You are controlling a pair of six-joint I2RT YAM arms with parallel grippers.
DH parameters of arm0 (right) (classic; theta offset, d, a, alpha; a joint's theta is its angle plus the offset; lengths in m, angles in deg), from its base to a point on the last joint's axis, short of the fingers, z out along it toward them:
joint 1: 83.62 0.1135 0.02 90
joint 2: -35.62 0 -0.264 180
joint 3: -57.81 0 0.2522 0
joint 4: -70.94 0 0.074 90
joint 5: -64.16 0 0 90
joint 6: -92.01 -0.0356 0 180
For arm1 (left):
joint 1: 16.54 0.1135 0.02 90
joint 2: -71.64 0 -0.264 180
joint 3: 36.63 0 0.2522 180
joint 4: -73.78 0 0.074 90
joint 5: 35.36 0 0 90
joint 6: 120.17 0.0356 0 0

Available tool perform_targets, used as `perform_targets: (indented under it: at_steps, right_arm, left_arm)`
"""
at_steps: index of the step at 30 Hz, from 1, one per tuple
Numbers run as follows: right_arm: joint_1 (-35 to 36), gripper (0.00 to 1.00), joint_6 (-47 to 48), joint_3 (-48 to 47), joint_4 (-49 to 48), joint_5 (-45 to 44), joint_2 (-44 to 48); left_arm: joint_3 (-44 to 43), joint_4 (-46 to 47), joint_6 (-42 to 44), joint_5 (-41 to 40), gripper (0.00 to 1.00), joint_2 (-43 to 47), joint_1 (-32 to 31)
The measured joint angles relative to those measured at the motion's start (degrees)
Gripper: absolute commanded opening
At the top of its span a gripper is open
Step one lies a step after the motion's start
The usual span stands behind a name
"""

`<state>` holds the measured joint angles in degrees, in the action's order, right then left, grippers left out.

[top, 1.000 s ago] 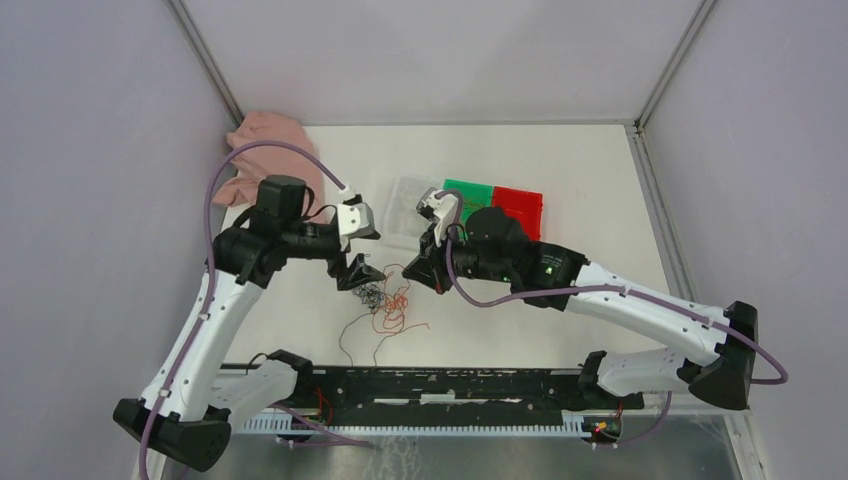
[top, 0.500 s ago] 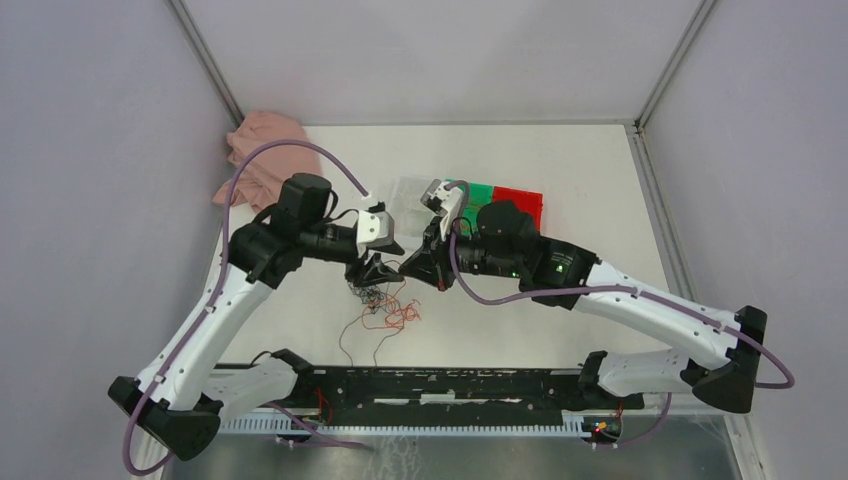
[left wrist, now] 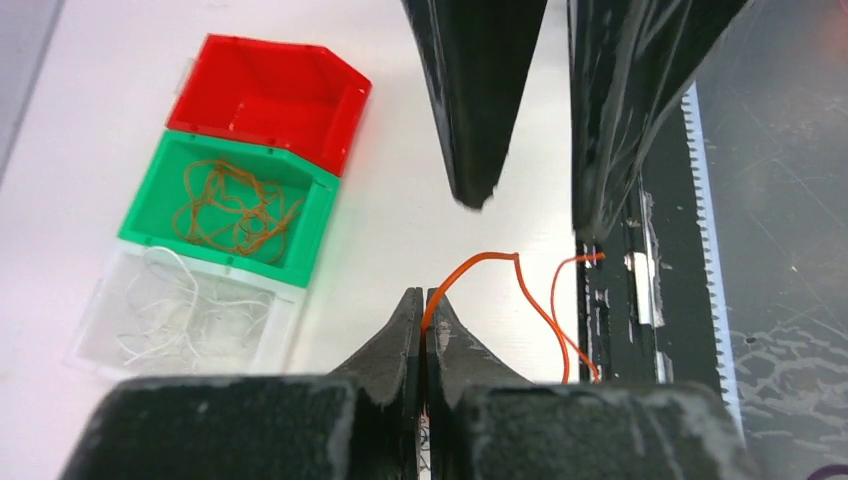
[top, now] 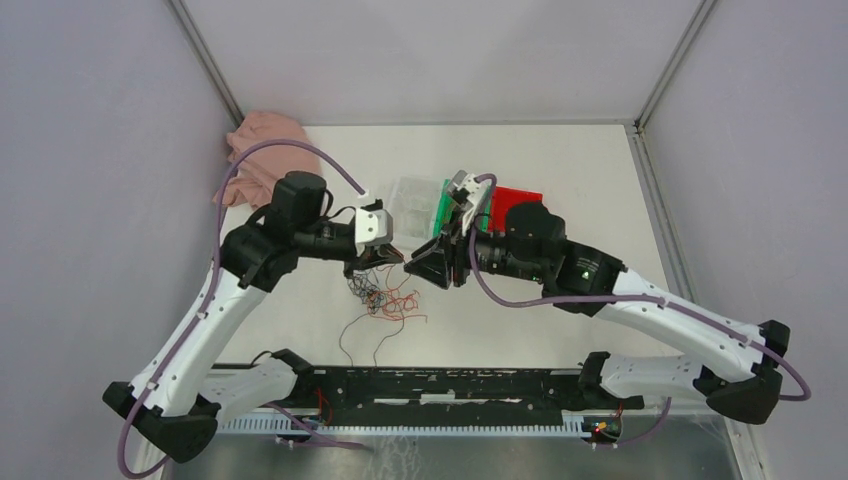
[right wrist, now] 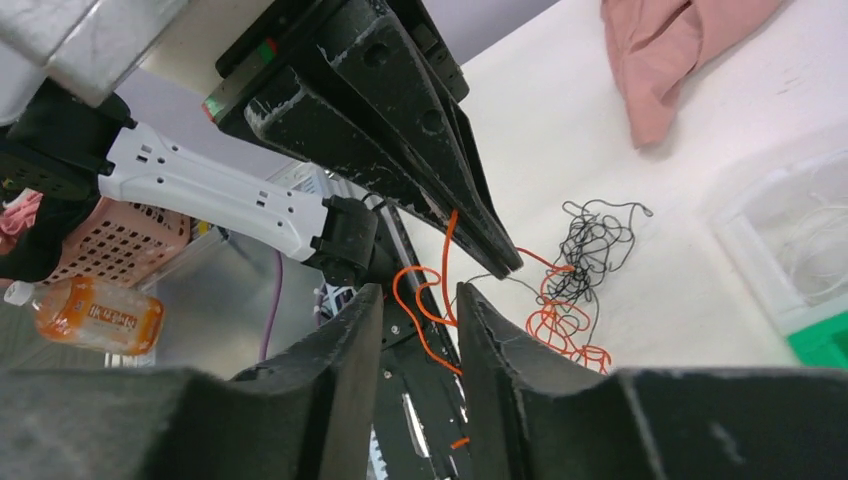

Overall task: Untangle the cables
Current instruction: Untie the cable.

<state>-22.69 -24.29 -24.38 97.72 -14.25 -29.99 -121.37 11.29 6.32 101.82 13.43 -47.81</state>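
The cables lie as a small wad of orange and black curly wires on the white table, between the two arms. My left gripper hangs high above the wad. In the left wrist view the left gripper is shut on one orange wire, which loops out to the right. My right gripper faces it tip to tip. In the right wrist view the right gripper stands open. An orange wire hangs between its fingers, touching neither. The wad lies beyond.
Three small bins stand in a row behind the grippers: a red bin, a green bin with orange wires inside, and a clear bin with whitish wires. A pink cloth lies at the back left. A black rail runs along the near edge.
My left gripper moved right over the wad and shut on an orange wire. My right gripper opened and let go, its arm rising.
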Motion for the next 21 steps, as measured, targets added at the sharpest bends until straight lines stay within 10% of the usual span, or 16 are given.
perform_targets:
  at_steps: [12, 21]
  right_arm:
    - [-5.4, 0.8, -1.8, 5.1, -2.3, -13.1, 5.2]
    - [-5.0, 0.79, -1.8, 8.3, -12.9, -3.2, -3.0]
  left_arm:
    - [-17.1, 1.7, -4.1, 3.3, 0.03, -2.2, -0.4]
    - [-19.5, 3.6, -8.6, 6.1, 0.03, -3.5, -0.8]
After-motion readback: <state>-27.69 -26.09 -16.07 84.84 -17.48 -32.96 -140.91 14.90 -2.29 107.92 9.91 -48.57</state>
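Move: The left hand already grips a strand of the orange cable. The orange tangle that it runs to lies about 4 cm ahead of this hand and some 27 cm below; the black cable is about 5 cm ahead, 7 cm to the left at that same depth, and the white bin some 24 cm ahead, 2 cm right. From the right hand, already partly open, the held strand is level, straight to its left by about 2 cm. Straight up goes the left hand by about 13 cm, keeping its pinch on the orange cable, its right-pointing fingers levelling out a little. The right hand opens wide as it swings forward and to its right, clear of the left fingers, then comes back left and sinks about 6 cm to the rising strand, its yaw going clockwise nearly 20 degrees and partly back. ##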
